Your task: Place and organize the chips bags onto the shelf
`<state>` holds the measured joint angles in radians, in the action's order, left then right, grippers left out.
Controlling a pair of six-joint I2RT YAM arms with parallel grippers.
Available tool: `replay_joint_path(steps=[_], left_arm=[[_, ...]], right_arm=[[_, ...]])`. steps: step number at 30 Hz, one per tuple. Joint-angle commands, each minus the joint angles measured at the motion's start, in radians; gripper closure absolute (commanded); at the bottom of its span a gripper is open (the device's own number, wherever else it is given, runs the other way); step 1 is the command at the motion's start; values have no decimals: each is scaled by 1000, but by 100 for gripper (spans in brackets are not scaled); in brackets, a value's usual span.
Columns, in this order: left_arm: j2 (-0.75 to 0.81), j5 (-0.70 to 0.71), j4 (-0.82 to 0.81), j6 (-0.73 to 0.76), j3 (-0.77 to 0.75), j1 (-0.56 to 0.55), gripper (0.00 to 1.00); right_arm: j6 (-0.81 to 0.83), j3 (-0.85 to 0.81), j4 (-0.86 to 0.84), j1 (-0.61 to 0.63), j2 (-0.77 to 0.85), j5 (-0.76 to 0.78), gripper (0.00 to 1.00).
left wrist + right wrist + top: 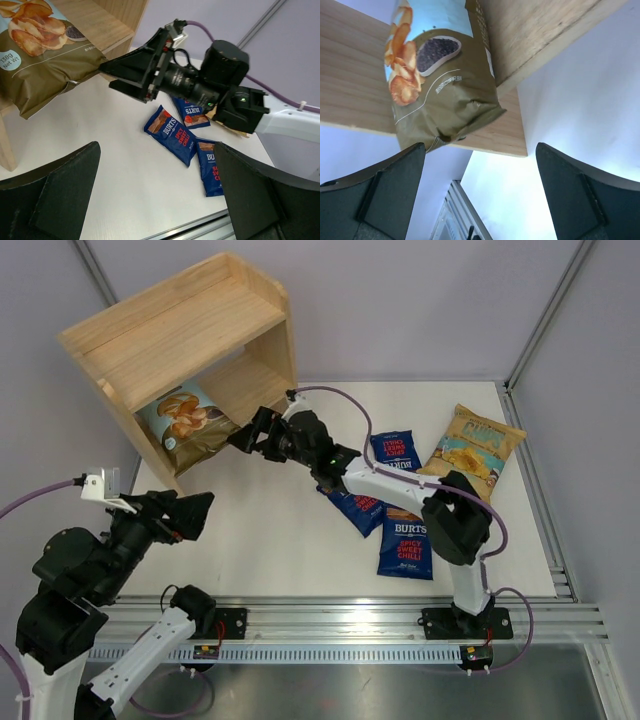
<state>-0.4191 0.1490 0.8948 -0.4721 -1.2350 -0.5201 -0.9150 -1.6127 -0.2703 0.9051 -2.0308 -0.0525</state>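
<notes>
The wooden shelf (180,330) stands at the far left. A pale blue-olive Cassava chips bag (185,420) lies on its lower tier, its bottom end sticking out over the front edge (40,60) (440,85). My right gripper (250,430) (480,190) hangs open just in front of that end, with nothing between its fingers. Three dark blue Burts bags (396,450) (357,508) (405,545) and a tan-yellow chips bag (470,445) lie on the table to the right. My left gripper (195,515) (157,195) is open and empty over the near left of the table.
The right arm (400,485) stretches across the blue bags towards the shelf. White table (270,530) lies between the two grippers. A metal rail (350,615) runs along the near edge, and enclosure walls stand behind and to the right.
</notes>
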Motion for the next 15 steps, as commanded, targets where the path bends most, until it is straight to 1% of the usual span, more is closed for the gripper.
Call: replay_joint_path(steps=[1, 2, 4, 6, 7, 8, 9, 10, 11, 12, 14, 15], left_arm=[[-27, -38, -50, -3, 14, -3, 1], [-36, -45, -50, -2, 20, -3, 1], [-44, -74, -62, 1, 34, -3, 1], [-50, -112, -75, 4, 55, -3, 1], [-52, -123, -82, 9, 65, -3, 1], [-55, -132, -86, 7, 75, -3, 1], [-63, -143, -98, 10, 92, -3, 1], [-69, -150, -102, 15, 103, -3, 1], [-76, -175, -106, 16, 111, -3, 1], [-82, -196, -117, 20, 127, -3, 1], [-107, -222, -128, 29, 144, -3, 1], [-115, -250, -141, 35, 164, -3, 1]], right_arm=[[77, 88, -34, -35, 171, 20, 1], [87, 112, -20, -47, 228, 20, 1], [105, 192, 37, -81, 286, 5, 1], [123, 282, 83, -150, 380, -14, 1], [134, 313, 141, -175, 414, -12, 1], [145, 345, 169, -233, 479, -9, 0], [156, 374, 198, -260, 515, -6, 1], [186, 429, 253, -293, 549, -4, 0], [208, 459, 266, -320, 617, -4, 1], [247, 485, 316, -387, 650, -3, 1], [268, 551, 408, -457, 746, 11, 1], [295, 597, 433, -551, 780, 11, 0]])
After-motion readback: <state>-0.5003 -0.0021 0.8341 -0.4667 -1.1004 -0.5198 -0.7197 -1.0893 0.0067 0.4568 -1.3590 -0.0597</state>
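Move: For the right hand, the upper Burts bag lies about 35 cm to the right, 9 cm ahead and 23 cm below; the middle Burts bag is roughly 23 cm right, level ahead, and the filled cassava bag 15 cm left, 3 cm ahead. The left hand has the middle Burts bag some 20 cm ahead, 36 cm right and 37 cm below, the lower one 9 cm ahead, 49 cm right. Right hand, open, sweeps 29 cm right from shelf towards upper Burts bag; left sinks 5 cm, moving right. ##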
